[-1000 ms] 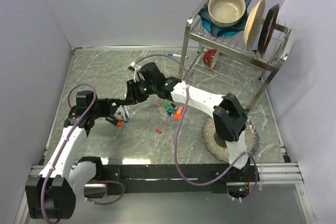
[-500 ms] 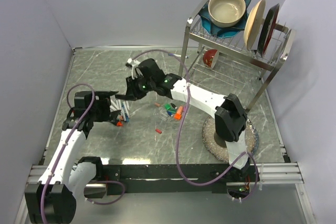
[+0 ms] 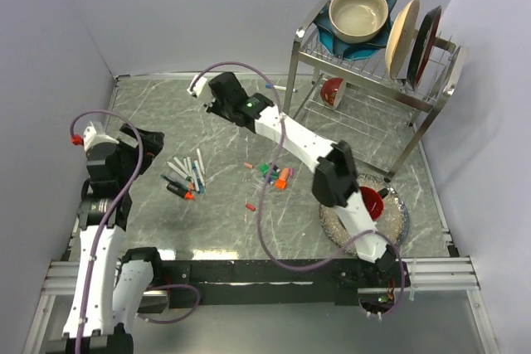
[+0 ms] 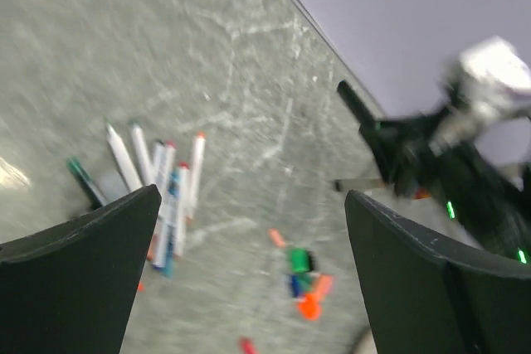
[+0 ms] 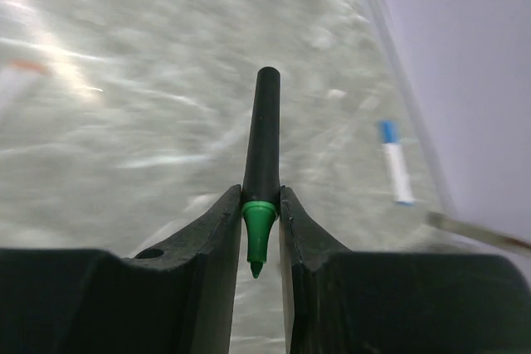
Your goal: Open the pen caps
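Observation:
My right gripper (image 5: pixel 261 198) is shut on a black marker (image 5: pixel 262 134) whose bare green tip points back at the camera. In the top view that gripper (image 3: pixel 214 99) is stretched toward the back wall. Pulled back at the left, my left gripper (image 3: pixel 143 142) is open and holds nothing; nothing lies between its jaws in the wrist view (image 4: pixel 251 196). Several uncapped white markers (image 3: pixel 186 173) lie in a row on the table. Loose pen caps (image 3: pixel 275 175) in green, blue and orange sit in a small heap mid-table, with a red cap (image 3: pixel 250 206) apart in front.
A metal dish rack (image 3: pixel 373 80) with a bowl and plates stands at the back right. A woven mat (image 3: pixel 397 223) carrying a red mug (image 3: pixel 371 203) lies front right. A blue-capped pen (image 5: pixel 395 170) rests near the back wall. Walls close the left and back sides.
The two grippers were together above the markers; my left gripper has opened and drawn back left, and the right arm has swung toward the back wall with the marker.

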`<action>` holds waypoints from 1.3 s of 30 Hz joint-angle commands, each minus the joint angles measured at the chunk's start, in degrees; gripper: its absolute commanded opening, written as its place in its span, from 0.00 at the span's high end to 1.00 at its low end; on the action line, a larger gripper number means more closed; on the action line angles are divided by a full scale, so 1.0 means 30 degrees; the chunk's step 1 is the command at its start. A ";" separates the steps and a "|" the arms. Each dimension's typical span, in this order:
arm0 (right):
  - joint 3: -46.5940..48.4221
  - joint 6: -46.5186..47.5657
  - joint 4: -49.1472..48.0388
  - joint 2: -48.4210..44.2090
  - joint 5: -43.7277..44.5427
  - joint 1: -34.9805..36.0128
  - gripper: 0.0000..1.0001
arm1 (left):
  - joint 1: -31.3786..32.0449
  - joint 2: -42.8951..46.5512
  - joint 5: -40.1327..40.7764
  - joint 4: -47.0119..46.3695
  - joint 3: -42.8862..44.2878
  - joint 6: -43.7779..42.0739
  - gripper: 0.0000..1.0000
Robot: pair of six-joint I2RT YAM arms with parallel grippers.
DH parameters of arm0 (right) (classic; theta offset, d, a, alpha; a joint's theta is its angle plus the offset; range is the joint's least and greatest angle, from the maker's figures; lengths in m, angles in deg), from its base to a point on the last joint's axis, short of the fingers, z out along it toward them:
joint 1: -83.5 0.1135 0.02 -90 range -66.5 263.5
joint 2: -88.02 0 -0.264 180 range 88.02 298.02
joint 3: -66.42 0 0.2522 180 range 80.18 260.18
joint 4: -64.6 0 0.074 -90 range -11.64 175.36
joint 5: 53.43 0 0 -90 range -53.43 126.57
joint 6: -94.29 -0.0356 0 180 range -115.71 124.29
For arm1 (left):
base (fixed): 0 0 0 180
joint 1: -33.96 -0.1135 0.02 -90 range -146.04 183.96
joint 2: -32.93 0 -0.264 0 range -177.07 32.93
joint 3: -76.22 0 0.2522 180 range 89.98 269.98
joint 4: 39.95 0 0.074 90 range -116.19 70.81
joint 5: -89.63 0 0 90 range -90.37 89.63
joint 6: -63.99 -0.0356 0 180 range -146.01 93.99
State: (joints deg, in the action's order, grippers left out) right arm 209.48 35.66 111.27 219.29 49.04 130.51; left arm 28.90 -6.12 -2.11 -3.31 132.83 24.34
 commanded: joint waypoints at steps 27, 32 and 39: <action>-0.3809 0.0531 0.6406 -0.7043 -1.5140 -0.1489 1.00 | 0.0600 -0.7638 -0.9355 -1.6474 -0.3386 0.5834 0.25; -0.3988 -0.0818 0.6170 -0.6958 -1.6312 -0.1372 1.00 | 0.2150 -0.6615 -0.7278 -1.4749 -0.3122 0.5922 0.21; -0.4367 -0.4156 0.4034 -0.6782 -1.6930 -0.1225 1.00 | 0.4439 -0.5734 -0.1944 -1.0938 -0.3298 0.8148 0.23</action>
State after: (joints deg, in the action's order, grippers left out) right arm 197.00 30.48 128.95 199.38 1.35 126.37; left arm 39.59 -24.65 -17.48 -42.05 121.09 44.77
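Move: Held by its green end in the right fingers, the black marker has its middle about 21 cm ahead of the left hand, 16 cm to its right and 8 cm lower. From the right hand, the open left gripper is some 20 cm back, 19 cm left and 8 cm higher; the pen pile lies 21 cm back, 17 cm left, the loose caps 21 cm back, 13 cm right, both about 13 cm below. Swinging the marker out first, the right hand goes forward, right and down, then reverses, sweeping about 23 cm back, rising and drifting left towards the left gripper while turning some 30 degrees counter-clockwise, its grip kept. The left hand comes some 11 cm right and 5 cm forward, turning and rolling to meet the marker's black end, its open fingers narrowing slightly. ##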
